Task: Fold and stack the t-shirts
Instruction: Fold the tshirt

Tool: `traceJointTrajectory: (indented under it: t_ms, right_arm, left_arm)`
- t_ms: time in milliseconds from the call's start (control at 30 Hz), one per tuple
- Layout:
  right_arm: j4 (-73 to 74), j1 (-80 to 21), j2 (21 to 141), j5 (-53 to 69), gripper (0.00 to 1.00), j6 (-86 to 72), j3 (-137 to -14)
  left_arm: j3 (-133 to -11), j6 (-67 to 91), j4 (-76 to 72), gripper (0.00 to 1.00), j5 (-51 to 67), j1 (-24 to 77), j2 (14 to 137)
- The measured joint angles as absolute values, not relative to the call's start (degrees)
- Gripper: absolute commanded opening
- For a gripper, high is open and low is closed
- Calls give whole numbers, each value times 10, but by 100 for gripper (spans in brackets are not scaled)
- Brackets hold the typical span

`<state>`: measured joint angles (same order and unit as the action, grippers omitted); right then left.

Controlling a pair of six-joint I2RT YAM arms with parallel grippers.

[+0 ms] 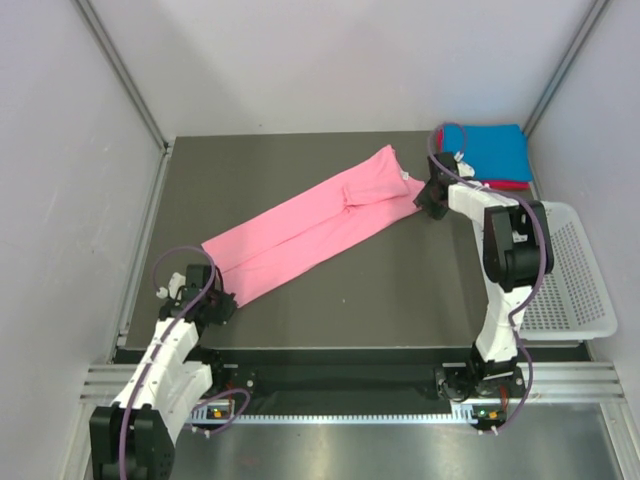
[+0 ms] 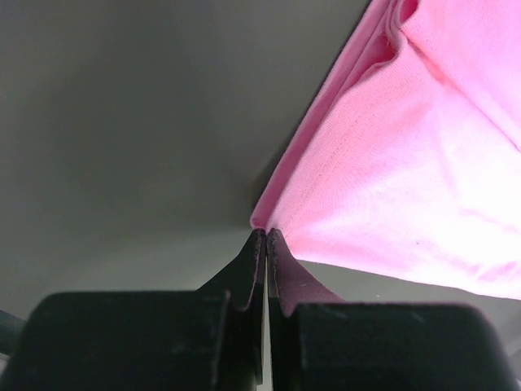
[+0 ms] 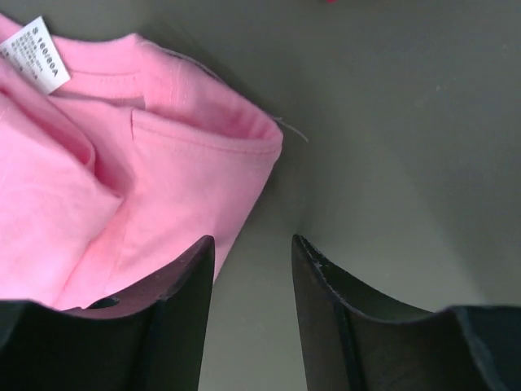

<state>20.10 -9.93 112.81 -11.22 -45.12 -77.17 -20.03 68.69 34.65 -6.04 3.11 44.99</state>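
Observation:
The light pink t-shirt point(image 1: 310, 225) lies as a long narrow strip, running diagonally from the near left to the far right of the dark table point(image 1: 380, 290). My left gripper point(image 1: 225, 305) is shut at the strip's near-left corner. In the left wrist view its jaws point(image 2: 266, 232) pinch the corner of the pink cloth point(image 2: 407, 163). My right gripper point(image 1: 430, 205) stands at the collar end. Its jaws point(image 3: 252, 240) are apart with bare table between them, and the left finger point(image 3: 183, 285) overlaps the pink hem point(image 3: 122, 179). A folded bright blue t-shirt point(image 1: 490, 150) rests on a magenta-red one point(image 1: 505, 185) at the back right.
A white mesh basket point(image 1: 575, 280) stands at the right edge, next to the right arm. A white size label point(image 3: 37, 53) shows at the pink collar. Grey walls with metal posts close off the left, back and right sides.

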Motion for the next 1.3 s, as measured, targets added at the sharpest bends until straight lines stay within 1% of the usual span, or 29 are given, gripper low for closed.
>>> traceJointTrajectory:
  t_ms: [200, 300, 400, 433, 467, 500, 600, 667, 700, 733, 767, 867, 1000, 1067, 1100, 1200, 1300]
  right_arm:
    - [183, -98, 1146, -131, 40, -453, -783]
    - [177, -96, 1162, -137, 36, -453, -799]
    - [168, -95, 1173, -143, 27, -452, -810]
    - [167, -94, 1175, -146, 18, -452, -812]
    - [167, -93, 1177, -149, 14, -451, -814]
    - [166, -93, 1178, -152, 8, -450, -814]
    - [167, -91, 1178, -159, 0, -449, -815]
    - [170, -91, 1180, -161, 0, -444, -820]
    - [172, -91, 1184, -161, 0, -439, -828]
    - [172, -91, 1189, -161, 0, -435, -837]
    - [173, -91, 1196, -160, 0, -430, -849]
    - [173, -90, 1220, -160, 0, -418, -884]
    - [177, -84, 1251, -157, 0, -401, -928]
    - [177, -80, 1269, -154, 1, -394, -954]
    - [180, -79, 1276, -152, 2, -390, -966]
    - [184, -73, 1305, -142, 2, -378, -1011]
    - [185, -67, 1337, -129, 2, -370, -1059]
  left_arm:
    - [-200, 687, 352, 0, -61, 31, 435]
    - [-200, 687, 358, 0, -61, 31, 425]
    - [-200, 687, 363, 0, -61, 31, 419]
    - [-200, 687, 364, 0, -61, 31, 418]
    - [-200, 687, 365, 0, -61, 31, 417]
    - [-200, 687, 367, 0, -61, 31, 417]
    - [-198, 687, 373, 0, -60, 32, 410]
    - [-194, 687, 376, 0, -56, 35, 399]
    - [-190, 686, 377, 2, -51, 36, 393]
    - [-188, 683, 377, 12, -45, 36, 389]
    - [-186, 679, 377, 17, -33, 36, 387]
    - [-187, 662, 382, 23, -2, 40, 383]
    - [-218, 640, 426, 29, 1, 44, 370]
    - [-249, 628, 441, 38, -6, 44, 359]
    - [-265, 622, 445, 40, -9, 44, 355]
    - [-303, 599, 435, 41, -11, 44, 350]
    - [-315, 571, 415, 41, -7, 44, 365]
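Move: My left hand still pinches the pink t-shirt's near-left corner. The same end's far-left corner lies about 15 cm ahead and 7 cm to its left. My right hand, half open just above the table, has the t-shirt's right-end corner about 4 cm ahead, 1 cm right and 1 cm below. From this hand, the care label lies some 8 cm ahead and 4 cm left, and the blue stack about 19 cm ahead and 17 cm right. I slide my right hand about 3 cm forward and slightly right, low over the table, and pinch the t-shirt's right-end edge by the corner. Holding that, I drag it some 9 cm further forward. As that pull starts, I open my left fingers off their corner, back off a little towards myself and left, then lift about 8 cm while easing forward. ##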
